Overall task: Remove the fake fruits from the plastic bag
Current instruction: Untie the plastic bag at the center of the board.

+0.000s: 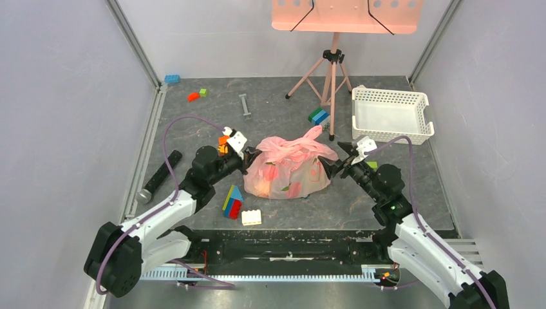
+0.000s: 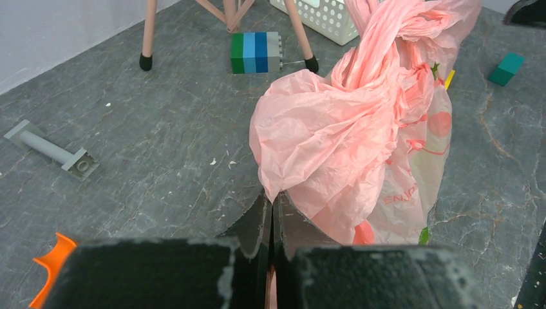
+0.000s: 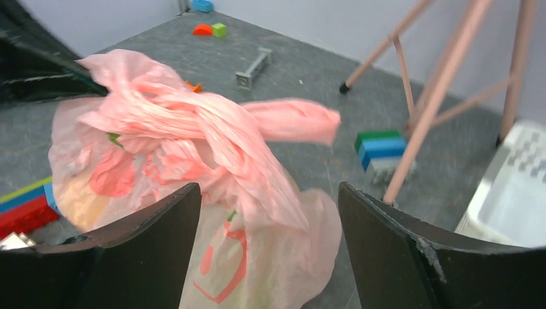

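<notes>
The pink plastic bag (image 1: 290, 168) lies crumpled in the middle of the table, its handles twisted together on top (image 2: 380, 38). The fake fruits are hidden inside it; only vague reddish and green patches show through the film (image 3: 109, 174). My left gripper (image 1: 250, 156) is at the bag's left edge, shut on a fold of the pink plastic (image 2: 272, 205). My right gripper (image 1: 329, 168) is at the bag's right end, open, its two fingers standing wide on either side of the bag (image 3: 269, 193) without pinching it.
A white lattice basket (image 1: 389, 116) stands at the back right, beside a pink tripod (image 1: 329, 77). Building blocks lie around: a coloured stack (image 1: 233, 201), a white one (image 1: 251, 217), a blue-green one (image 1: 318, 116). A black cylinder (image 1: 158, 177) lies left.
</notes>
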Available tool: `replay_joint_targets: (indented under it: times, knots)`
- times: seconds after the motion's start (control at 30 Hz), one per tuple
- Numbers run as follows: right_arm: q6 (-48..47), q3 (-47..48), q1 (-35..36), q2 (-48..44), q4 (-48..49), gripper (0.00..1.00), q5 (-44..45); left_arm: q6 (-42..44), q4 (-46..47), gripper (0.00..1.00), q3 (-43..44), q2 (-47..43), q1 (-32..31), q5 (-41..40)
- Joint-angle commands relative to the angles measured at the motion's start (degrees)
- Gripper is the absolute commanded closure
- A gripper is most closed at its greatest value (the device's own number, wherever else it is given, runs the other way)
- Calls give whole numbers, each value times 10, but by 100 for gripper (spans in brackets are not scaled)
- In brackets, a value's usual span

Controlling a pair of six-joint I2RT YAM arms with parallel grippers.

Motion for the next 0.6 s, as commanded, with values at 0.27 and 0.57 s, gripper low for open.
replay_joint_targets:
  times: [0.27,0.57]
  knots:
    - [-389,255,-1,126,-226,18,-301,45,-2,98,39,-6,3,45]
    - [-559,422,0,250,-424,23,-369,55,-11,98,42,-1,3,58]
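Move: The bag's knotted handles lie roughly 12 cm to the left of the right hand, about 1 cm ahead and 5 cm lower. Their loose end sticks out some 7 cm ahead and 4 cm left of that hand, about 4 cm below it. The blue-green block stack is on the table about 15 cm ahead and 1 cm left, the tripod's near foot about 9 cm ahead and 3 cm right. From the left hand the knot is about 11 cm right, 2 cm ahead and 3 cm lower. The bag's left upper corner stays pinched in the almost still left hand while the right hand, already free and open, rises and swings left about 7 cm each way, ending over the bag's right part and levelling off late. It rolls and turns counter-clockwise some 30 degrees, so the fingers end pointing mostly left and slightly down, still wide open; no touch on the knot can be seen. ##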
